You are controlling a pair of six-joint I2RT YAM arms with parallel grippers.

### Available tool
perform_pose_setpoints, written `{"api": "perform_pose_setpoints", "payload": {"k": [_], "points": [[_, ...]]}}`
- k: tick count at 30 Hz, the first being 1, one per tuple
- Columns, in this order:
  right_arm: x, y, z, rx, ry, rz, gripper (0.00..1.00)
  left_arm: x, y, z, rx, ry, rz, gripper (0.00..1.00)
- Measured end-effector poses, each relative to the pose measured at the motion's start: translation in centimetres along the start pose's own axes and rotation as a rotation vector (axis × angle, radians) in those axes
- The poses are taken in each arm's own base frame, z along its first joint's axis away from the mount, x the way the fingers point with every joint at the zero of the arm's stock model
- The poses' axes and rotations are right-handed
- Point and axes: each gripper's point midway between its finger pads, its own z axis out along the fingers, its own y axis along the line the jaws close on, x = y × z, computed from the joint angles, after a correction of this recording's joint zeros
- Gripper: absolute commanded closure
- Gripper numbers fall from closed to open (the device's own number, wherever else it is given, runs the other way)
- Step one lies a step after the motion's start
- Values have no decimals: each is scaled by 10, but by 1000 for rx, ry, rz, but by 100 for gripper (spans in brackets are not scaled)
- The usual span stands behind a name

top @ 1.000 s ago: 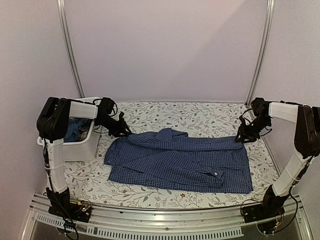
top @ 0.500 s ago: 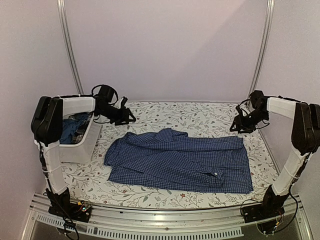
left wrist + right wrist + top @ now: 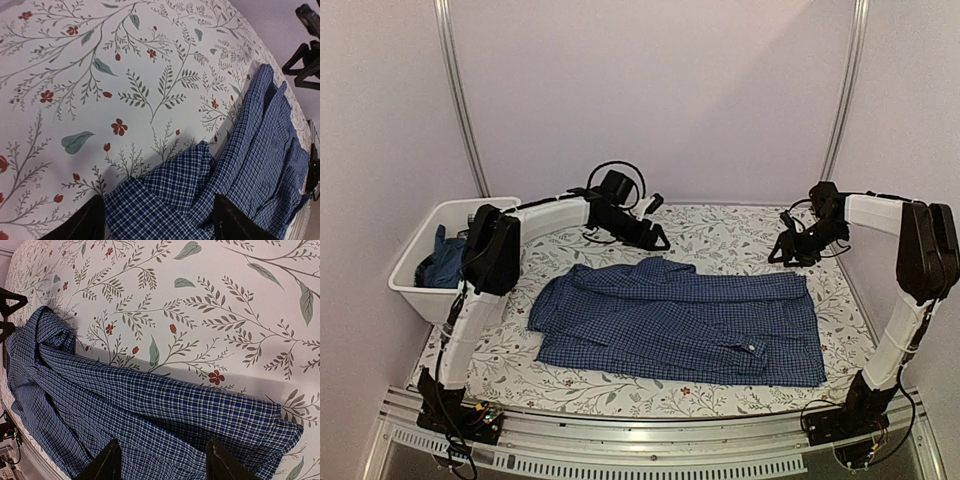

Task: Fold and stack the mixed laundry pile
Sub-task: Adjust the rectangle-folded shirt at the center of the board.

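Note:
The blue-and-white check shirt (image 3: 680,325) lies spread flat across the floral tablecloth (image 3: 720,232), collar toward the back. My left gripper (image 3: 655,238) hovers open just behind the collar. In the left wrist view the collar point (image 3: 185,185) lies below the gap of the left gripper (image 3: 157,225), and the dark fingertips (image 3: 82,222) touch nothing. My right gripper (image 3: 780,255) stands open over the shirt's back right corner. In the right wrist view the shirt's folded edge (image 3: 150,405) runs under the right gripper (image 3: 162,467). A dark blue garment (image 3: 442,265) sits in the tub.
A white plastic tub (image 3: 415,245) stands at the back left, against the left wall. Metal poles (image 3: 460,100) rise at both back corners before a plain wall. A metal rail (image 3: 620,440) runs along the near edge between the arm bases.
My left arm has swung from beside the tub to the right, out over the shirt's collar, its jaws widening. My right gripper has shifted a little left and opened wider.

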Motion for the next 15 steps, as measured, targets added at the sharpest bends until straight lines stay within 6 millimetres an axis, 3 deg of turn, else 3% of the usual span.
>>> {"api": "perform_pose_setpoints", "payload": {"k": [5, 7, 15], "points": [[2, 2, 1, -15, 4, 2, 44, 45, -10, 49, -19, 118, 17, 31], [2, 4, 1, -23, 6, 2, 44, 45, -11, 57, -33, 115, 31, 35], [3, 7, 3, -37, 10, -1, 44, 39, 2, 55, -122, 104, 53, 98]]}}
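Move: The left hand hangs open just beyond the middle of the shirt's far edge. The bunched fold it goes for lies about 2 cm back, 2 cm to its right and 7 cm below. Along that edge, the shirt's far left corner is about 20 cm to its left and 3 cm back, the far right corner some 35 cm to its right and 6 cm back. From the right hand, the fold is roughly 31 cm to the left, 2 cm back and 3 cm lower. The left hand drops quickly by about 6 cm onto the bunched fold at the middle of the shirt's far edge, drifting some 3 cm to its right and about 3 cm back before easing forward again by half of that. Once down it stays low, tips its fingers about 10 degrees steeper, and closes them from wide open to nearly shut, pinching the raised cloth between the tips. ##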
